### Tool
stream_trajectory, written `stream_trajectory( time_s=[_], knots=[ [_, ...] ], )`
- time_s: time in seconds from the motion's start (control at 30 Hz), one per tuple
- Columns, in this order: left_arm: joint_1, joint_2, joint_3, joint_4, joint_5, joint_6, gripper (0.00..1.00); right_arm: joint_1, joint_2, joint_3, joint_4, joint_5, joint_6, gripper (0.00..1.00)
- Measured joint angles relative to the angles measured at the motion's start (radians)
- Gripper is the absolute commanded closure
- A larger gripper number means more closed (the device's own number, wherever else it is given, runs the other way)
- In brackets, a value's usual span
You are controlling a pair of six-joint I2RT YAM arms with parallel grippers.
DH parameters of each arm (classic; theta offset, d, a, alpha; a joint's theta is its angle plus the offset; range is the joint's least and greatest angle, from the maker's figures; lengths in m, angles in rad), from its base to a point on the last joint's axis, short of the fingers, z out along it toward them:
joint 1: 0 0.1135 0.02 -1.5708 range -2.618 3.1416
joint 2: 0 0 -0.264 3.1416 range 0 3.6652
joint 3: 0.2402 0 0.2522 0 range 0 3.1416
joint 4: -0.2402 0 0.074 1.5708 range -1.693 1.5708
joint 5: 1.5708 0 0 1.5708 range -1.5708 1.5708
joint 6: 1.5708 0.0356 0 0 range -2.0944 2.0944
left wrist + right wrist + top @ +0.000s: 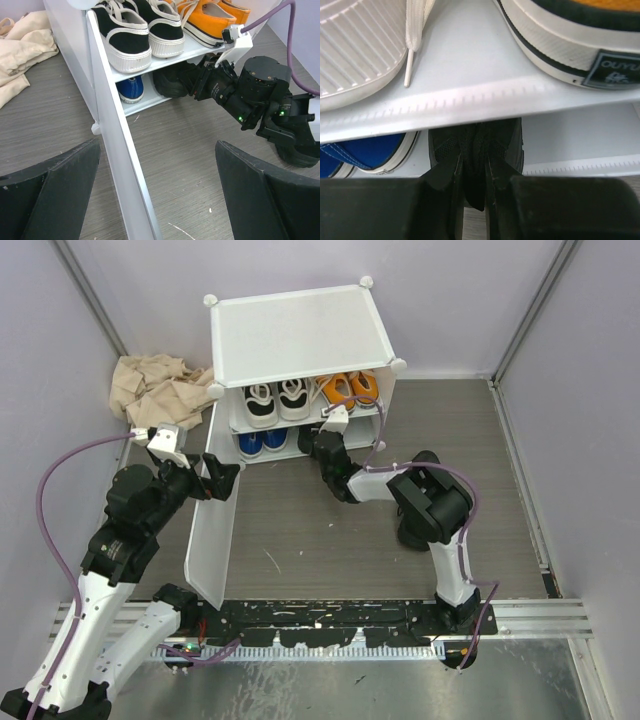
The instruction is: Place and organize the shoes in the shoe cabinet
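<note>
The white shoe cabinet (300, 335) stands at the back with its door (212, 530) swung open to the left. White-and-black sneakers (277, 400) and orange sneakers (350, 388) sit on the upper shelf, and blue sneakers (263, 440) sit below at the left. My right gripper (475, 167) is shut on a black shoe (475, 145) and holds it in the lower compartment beside a blue shoe (370, 152). My left gripper (157, 165) is open wide, with the door's edge (125, 175) between its fingers and untouched.
A crumpled beige cloth (155, 385) lies on the floor left of the cabinet. The open door stands between the two arms. Grey walls close in on both sides. The right arm (260, 95) reaches low across the cabinet's front.
</note>
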Motion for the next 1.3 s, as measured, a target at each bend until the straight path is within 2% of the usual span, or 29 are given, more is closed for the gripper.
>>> stream_trajectory(
  time_s=[0.2,0.3,0.53,0.8,0.93,1.17,1.3],
  knots=[
    [0.001,0.001,0.000,0.001,0.003,0.000,0.02,-0.014,0.051,0.051,0.022,-0.004,-0.005,0.98],
    [0.001,0.001,0.000,0.001,0.003,-0.001,0.02,-0.026,0.069,0.072,0.027,-0.015,-0.005,0.94],
    [0.001,0.003,0.000,0.003,0.007,-0.002,0.02,-0.036,0.081,0.073,0.051,-0.029,0.010,0.54],
    [0.001,0.003,0.000,0.004,0.007,-0.003,0.02,-0.036,0.053,0.000,0.134,-0.112,0.037,0.23],
    [0.001,0.003,0.000,0.003,0.006,-0.003,0.02,-0.031,0.011,-0.051,0.137,-0.159,0.040,0.02],
    [0.001,0.003,0.000,0.003,0.006,-0.003,0.02,0.006,-0.198,-0.177,0.077,-0.208,0.034,0.00],
    [0.001,0.004,0.000,0.003,0.006,-0.003,0.02,0.023,-0.417,-0.263,-0.096,-0.229,0.042,0.00]
  ],
)
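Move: My right hand already holds the black shoe by its rear end, most of the shoe on the lower shelf; its place there lies about 10 cm straight ahead and 3 cm below. The blue shoes stand some 11 cm to my left and 9 cm ahead on that shelf. Just above, the orange pair is 8 cm ahead, 7 cm right, the black-and-white pair 8 cm ahead, 7 cm left. From my left hand the place is about 32 cm ahead, 16 cm right, well below. I slide the held black shoe about 2.5 cm farther forward into the lower shelf beside the blue ones, then stop and open my right fingers wide to let go of its rear end. Easing back as they open, I draw away from the cabinet, back about 10 cm and up some 7, swinging the hand roughly 15 degrees counter-clockwise. ##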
